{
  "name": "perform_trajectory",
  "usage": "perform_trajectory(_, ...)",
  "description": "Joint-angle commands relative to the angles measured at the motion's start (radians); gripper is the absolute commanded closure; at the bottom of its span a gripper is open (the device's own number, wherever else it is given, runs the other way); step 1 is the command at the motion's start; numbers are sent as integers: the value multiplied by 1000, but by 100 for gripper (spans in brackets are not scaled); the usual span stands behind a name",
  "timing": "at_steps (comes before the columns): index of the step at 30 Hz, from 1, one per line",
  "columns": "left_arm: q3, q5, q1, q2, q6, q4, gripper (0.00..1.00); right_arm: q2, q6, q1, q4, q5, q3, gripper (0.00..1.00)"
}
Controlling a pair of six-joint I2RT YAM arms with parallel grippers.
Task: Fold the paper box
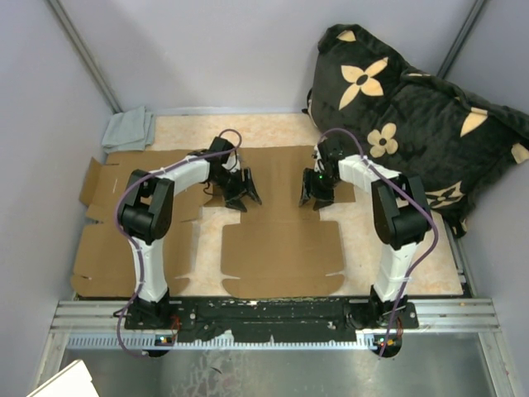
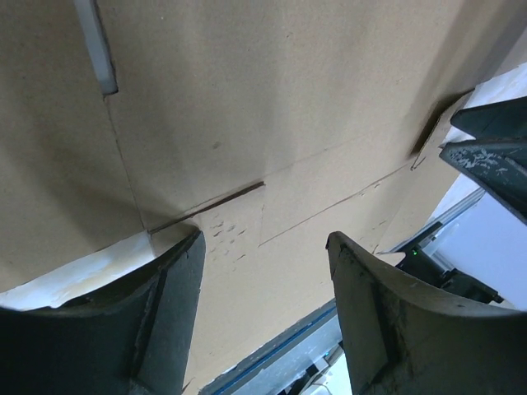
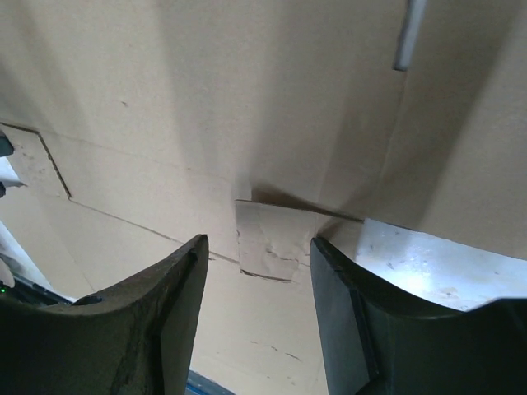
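Note:
The paper box (image 1: 273, 240) is a flat, unfolded brown cardboard sheet with cut flaps, spread across the table. My left gripper (image 1: 243, 190) hovers over its upper middle, jaws open with nothing between them. My right gripper (image 1: 318, 192) hangs opposite it, a little to the right, also open and empty. In the left wrist view the open left gripper (image 2: 265, 247) looks down on bare cardboard (image 2: 272, 107) with a slit and score lines. Under the open right gripper (image 3: 259, 247), the right wrist view shows a small creased tab (image 3: 272, 239).
A black cushion with tan flowers (image 1: 413, 116) lies at the back right, close to the right arm. A folded grey cloth (image 1: 128, 128) sits at the back left corner. Grey walls enclose the table; a metal rail (image 1: 273, 318) runs along the near edge.

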Motion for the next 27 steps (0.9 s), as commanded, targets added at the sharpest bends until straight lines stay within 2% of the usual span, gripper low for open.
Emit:
perform_trajectory(1, 34, -43, -20, 53, 4, -34, 32, 21, 8, 38, 17, -4, 44, 46)
perform_trajectory(5, 49, -55, -26, 63, 8, -64, 32, 7, 5, 50, -13, 35, 68, 49)
perform_trajectory(10, 35, -79, -33, 66, 9, -71, 32, 30, 5, 51, -31, 68, 58, 82)
perform_trajectory(12, 35, -82, -35, 86, 16, -84, 33, 71, 2, 53, -48, 77, 50, 88)
perform_trajectory(18, 34, -134, -47, 107, 33, -117, 33, 90, -6, 66, -59, 133, 28, 89)
perform_trajectory(27, 119, -95, -49, 68, 80, -153, 31, -28, -29, 66, -180, 206, 142, 87)
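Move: The right hand's parted fingers straddle the paper box's small right tab at the end of the narrow strip. The tab's middle is level with the hand, about 1 cm right and 2 cm below; a slot in the side crease sits some 6 cm ahead and 2 cm right. The left hand stands over the matching left tab, roughly level, 1 cm left of it and 2 cm below. The right tab is about 18 cm to the left hand's right. The right hand slides about 1 cm left, shuts its fingers from half open to almost closed over the inner end of the right tab, then dips some 1.5 cm onto it before easing part way back up and right, tilting nearly 10 degrees so that its left side sinks. The left hand keeps its wide-open fingers down on the strip at the left tab, shifting barely half a centimetre. ##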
